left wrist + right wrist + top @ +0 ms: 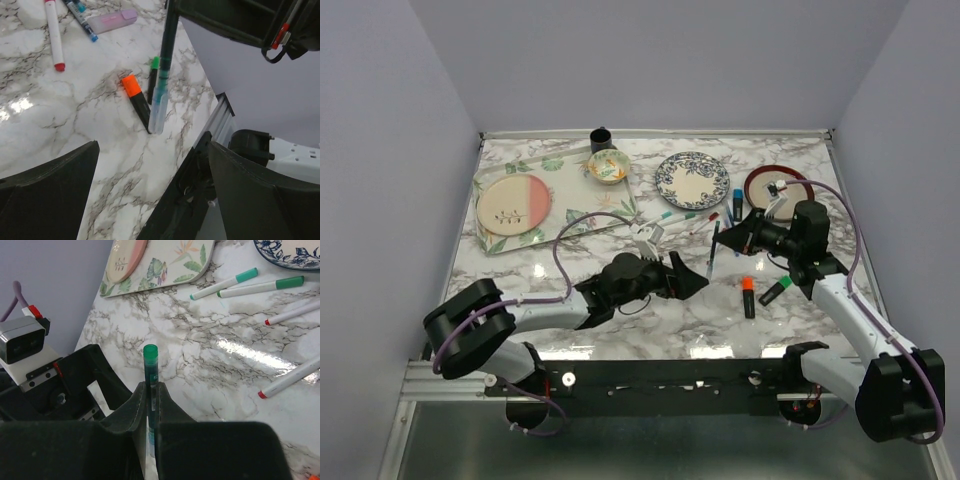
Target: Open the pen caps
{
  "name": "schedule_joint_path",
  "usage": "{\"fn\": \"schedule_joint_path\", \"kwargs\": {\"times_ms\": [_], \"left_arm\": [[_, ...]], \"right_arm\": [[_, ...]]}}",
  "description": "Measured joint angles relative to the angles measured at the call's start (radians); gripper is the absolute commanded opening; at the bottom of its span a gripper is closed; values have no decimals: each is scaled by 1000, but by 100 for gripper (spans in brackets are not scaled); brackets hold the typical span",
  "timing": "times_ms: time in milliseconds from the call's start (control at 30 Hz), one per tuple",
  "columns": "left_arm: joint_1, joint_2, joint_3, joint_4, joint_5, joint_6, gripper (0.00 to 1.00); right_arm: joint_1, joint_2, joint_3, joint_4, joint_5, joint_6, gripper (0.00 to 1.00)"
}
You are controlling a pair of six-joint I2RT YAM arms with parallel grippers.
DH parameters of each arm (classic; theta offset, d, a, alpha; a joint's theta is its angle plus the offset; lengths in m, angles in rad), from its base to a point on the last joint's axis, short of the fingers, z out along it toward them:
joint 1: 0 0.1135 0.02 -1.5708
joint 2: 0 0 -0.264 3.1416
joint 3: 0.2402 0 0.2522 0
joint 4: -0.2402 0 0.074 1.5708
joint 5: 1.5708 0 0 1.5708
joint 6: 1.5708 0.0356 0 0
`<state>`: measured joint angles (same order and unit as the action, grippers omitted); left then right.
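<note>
My right gripper (151, 390) is shut on a dark green pen (150, 371). The pen is held nearly level, green end to the back, and its pale see-through cap (158, 107) points to the front, clear of the marble. From above, the right gripper (725, 240) holds the pen (713, 255) just right of my left gripper (692, 277). The left gripper (152, 200) is open and empty, its fingers (50, 175) wide apart and short of the pen. An orange-capped highlighter (136, 97) and a green-capped one (153, 80) lie beside the pen's lower end.
Loose white pens (225, 283) with teal, green and red ends lie toward the back, with a lilac highlighter (112, 21) and a blue one (737, 203). A floral tray (560, 165) with a pink plate (513, 205), a bowl (608, 167), a black cup (601, 139) and two plates (692, 180) stand behind.
</note>
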<state>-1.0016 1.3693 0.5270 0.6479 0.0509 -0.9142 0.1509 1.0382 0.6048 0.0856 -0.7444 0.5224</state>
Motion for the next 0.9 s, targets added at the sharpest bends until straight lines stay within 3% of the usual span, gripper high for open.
{"fn": "schedule_joint_path", "kwargs": {"times_ms": [100,400,633,900], "left_arm": [[-23,71,53,45,-32,-19,91],[-28,243,160,91,-44,-39,51],[-28,292,189,86,-15,-38,3],[-36,291,201,65,3,-7,0]], "right_arm": [[0,11,-13,23,3,27,1],[0,27,-21,56,3,61,1],[0,29,-21,56,8,64,1],[-1,32,-22,53,44,64,0]]}}
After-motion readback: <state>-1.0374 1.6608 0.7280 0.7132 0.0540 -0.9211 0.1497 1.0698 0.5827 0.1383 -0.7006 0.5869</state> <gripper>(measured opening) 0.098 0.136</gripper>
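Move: The left hand, empty and open, has the clear lower end of the upright pen about 6 cm to its right, 2 cm ahead and 2 cm lower. The orange-capped highlighter lies some 15 cm to its right and 1 cm ahead, the green-capped highlighter 22 cm right and 2 cm ahead, the red-capped marker 9 cm right and 13 cm ahead, all roughly 14 cm below. From the right hand, that pen end is about 6 cm below, 5 cm back and 1 cm left. Rightward and a little forward, the left hand travels about 6 cm to the pen's clear lower end, first rising slightly, then sinking some 3 cm. Its wide-open fingers close on the way and pinch that end. The right hand keeps its grip on the pen above, easing down about 1 cm. ##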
